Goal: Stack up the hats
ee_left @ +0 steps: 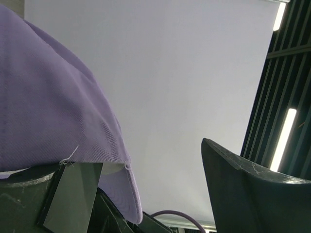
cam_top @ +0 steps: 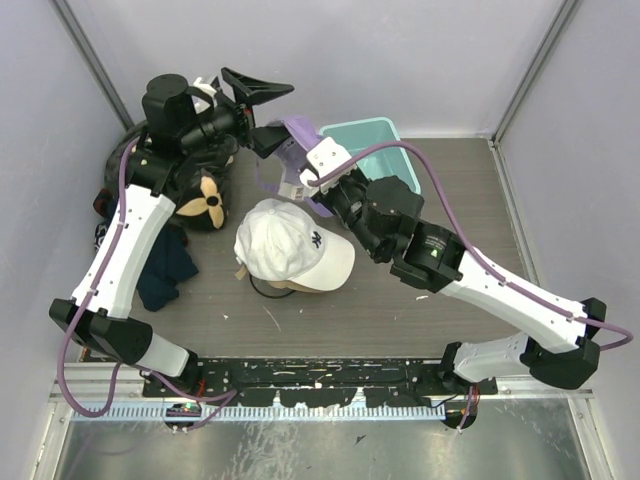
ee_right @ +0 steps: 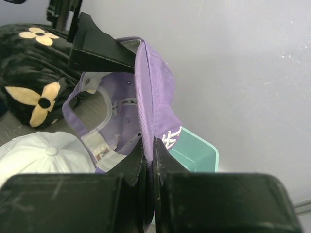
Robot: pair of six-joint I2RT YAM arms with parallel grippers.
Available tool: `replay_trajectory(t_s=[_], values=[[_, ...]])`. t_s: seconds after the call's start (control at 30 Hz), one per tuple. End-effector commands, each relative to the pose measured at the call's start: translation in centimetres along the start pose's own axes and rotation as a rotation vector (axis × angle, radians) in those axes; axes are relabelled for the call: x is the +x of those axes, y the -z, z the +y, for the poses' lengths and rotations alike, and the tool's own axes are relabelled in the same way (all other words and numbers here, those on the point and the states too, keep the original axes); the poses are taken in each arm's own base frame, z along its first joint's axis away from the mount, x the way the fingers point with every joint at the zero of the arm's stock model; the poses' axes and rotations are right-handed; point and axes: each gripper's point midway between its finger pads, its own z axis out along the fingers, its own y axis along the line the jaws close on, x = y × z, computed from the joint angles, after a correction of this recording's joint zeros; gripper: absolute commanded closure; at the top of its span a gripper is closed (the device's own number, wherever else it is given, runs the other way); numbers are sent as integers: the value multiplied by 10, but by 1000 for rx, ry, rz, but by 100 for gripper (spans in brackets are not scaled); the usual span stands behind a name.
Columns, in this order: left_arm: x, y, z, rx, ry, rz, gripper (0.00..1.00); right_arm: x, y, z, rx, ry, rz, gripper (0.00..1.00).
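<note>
A purple hat hangs in the air at the back of the table, its hollow side facing the left arm. My right gripper is shut on the hat's fabric beside the white logo; in the top view this gripper sits at the hat's right side. My left gripper is open next to the purple hat. One of its fingers lies against the hat's rim, and the other stands free. A white hat rests on a tan hat mid-table.
A teal bin stands at the back, right behind the purple hat. Black fabric with tan flower shapes lies at the back left. Dark navy clothing lies left of the white hat.
</note>
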Motion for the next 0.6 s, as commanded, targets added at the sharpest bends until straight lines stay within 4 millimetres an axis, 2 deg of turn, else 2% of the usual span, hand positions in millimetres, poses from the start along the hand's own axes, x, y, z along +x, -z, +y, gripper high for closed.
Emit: replay_trajectory(t_s=[0.0, 0.2, 0.4, 0.5, 0.57], values=[[4, -1, -3, 7, -38, 8, 13, -39, 25, -27, 69, -40, -122, 99], [12, -8, 17, -35, -31, 40, 16, -42, 29, -28, 72, -23, -130, 99], [12, -16, 30, -58, -28, 52, 58, -40, 27, -20, 53, -5, -125, 99], [9, -22, 35, -59, -31, 60, 69, -40, 27, -15, 39, 3, -120, 99], [8, -29, 39, -55, -32, 76, 81, -40, 28, -14, 33, 6, -117, 99]])
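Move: The purple hat, pinched by the right gripper, has its middle about 4 cm back, 3 cm to the right and 4 cm below the open left gripper; from the right gripper it is some 3 cm ahead and 6 cm to the left, about level. The stack topped by the white hat lies about 8 cm back of the left gripper and 40 cm below. The teal box is roughly 12 cm ahead and 18 cm right of the left gripper, far below. Sink the left gripper about 2.5 cm while easing it 2 cm to the right, so its jaws straddle the upper edge of the purple hat's crown, then close the wide-open fingers most of the way and pinch the cloth. Meanwhile keep the right gripper shut on the hat and draw it back some 2 cm, slightly to the right, then hold it there. ##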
